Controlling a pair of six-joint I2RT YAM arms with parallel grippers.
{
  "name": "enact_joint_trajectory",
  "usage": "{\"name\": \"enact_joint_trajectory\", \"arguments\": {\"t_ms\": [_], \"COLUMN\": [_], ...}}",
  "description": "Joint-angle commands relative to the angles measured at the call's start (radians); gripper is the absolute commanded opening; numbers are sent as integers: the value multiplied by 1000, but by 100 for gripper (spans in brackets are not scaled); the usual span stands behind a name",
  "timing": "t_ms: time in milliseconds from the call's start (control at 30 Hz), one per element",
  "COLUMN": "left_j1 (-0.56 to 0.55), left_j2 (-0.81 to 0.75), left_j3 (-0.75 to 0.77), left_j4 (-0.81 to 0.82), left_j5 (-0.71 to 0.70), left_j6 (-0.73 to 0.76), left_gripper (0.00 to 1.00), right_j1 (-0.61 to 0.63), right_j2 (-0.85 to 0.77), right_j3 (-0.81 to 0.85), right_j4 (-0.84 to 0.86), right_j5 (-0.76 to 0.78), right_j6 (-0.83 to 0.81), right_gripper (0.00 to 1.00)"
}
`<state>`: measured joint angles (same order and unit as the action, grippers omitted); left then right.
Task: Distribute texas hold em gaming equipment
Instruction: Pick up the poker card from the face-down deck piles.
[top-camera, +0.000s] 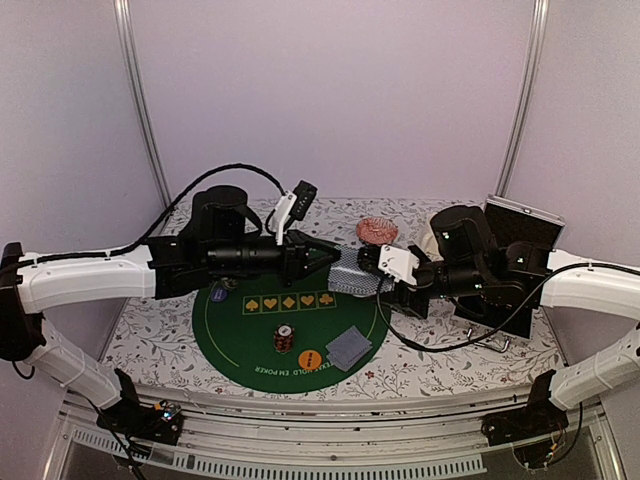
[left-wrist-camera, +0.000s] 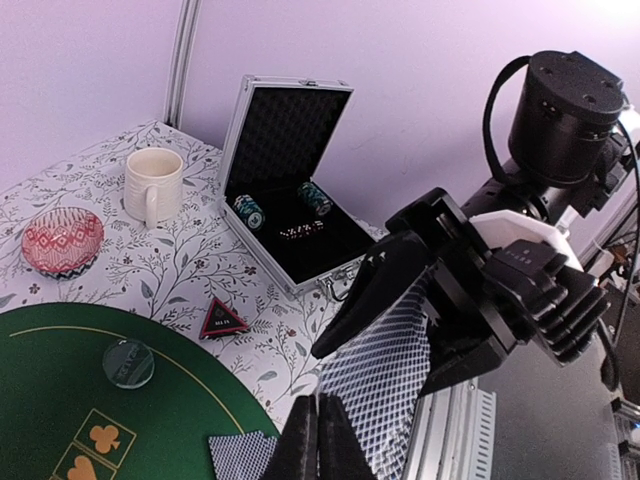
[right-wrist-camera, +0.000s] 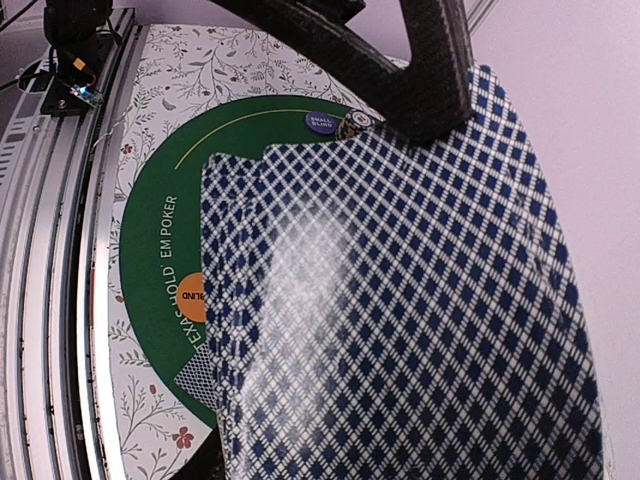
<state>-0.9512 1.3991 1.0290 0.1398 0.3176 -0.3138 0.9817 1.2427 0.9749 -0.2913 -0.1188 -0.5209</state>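
Observation:
My right gripper (top-camera: 372, 262) is shut on a fanned deck of grey-blue-backed playing cards (top-camera: 352, 272) held in the air over the right rim of the green mat (top-camera: 240, 345). In the left wrist view its jaws clamp the deck (left-wrist-camera: 385, 365) from both sides. My left gripper (left-wrist-camera: 318, 420) is shut on the near edge of the top card; its fingers (right-wrist-camera: 432, 80) overlap the deck's top edge (right-wrist-camera: 400, 300). On the mat lie a chip stack (top-camera: 284, 338), an orange button (top-camera: 310, 357), a blue button (top-camera: 219, 294) and a few dealt cards (top-camera: 349, 347).
A black-and-red triangular marker (left-wrist-camera: 222, 320) lies on the floral cloth, and a pale-green button (left-wrist-camera: 129, 362) sits on the mat. The open metal case (left-wrist-camera: 290, 180) holds chip stacks (left-wrist-camera: 248, 210). The cream mug (left-wrist-camera: 153, 184) and pink-patterned bowl (left-wrist-camera: 62, 240) stand at the back.

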Motion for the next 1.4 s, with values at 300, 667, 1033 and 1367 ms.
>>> {"name": "enact_joint_trajectory", "arguments": {"t_ms": [300,667,1033,1367], "left_j1": [3,4,59,258], "left_j2": [-47,-64,-176,-296], "left_j3": [-7,-20,-82,-166], "left_j4": [1,-15,9,-86], "left_j5": [59,58,-2,-47], "left_j6": [4,10,-78,-262], "left_gripper": [0,0,0,0], "right_j1": [7,-4,-39,-64], "right_j2": [-19,-24,-36,-29], "right_j3": [-2,-9,-27,-29], "right_j4": [28,30,34,37], "right_j5": [7,2,-8,-16], "right_j6": [2,9,23,31], "right_gripper": [43,43,42,42]}}
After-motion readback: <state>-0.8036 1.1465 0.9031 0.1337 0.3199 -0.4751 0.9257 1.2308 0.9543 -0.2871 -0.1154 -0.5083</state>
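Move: The face-down deck, gripped by the right hand, lies about 5 cm right of the left hand point, some 4 cm lower and 1 cm nearer; its top card is already in the left fingers. On the mat about 28 cm below the left hand lie two dealt cards, 3 cm right and 2 cm back, and the orange big-blind button, 5 cm left and 5 cm back. From the right hand the deck's middle is roughly 3 cm left, 1 cm ahead and 1 cm down. The left hand lifts 2 cm, then draws its still-pinched card about 7 cm left, away from the deck. ##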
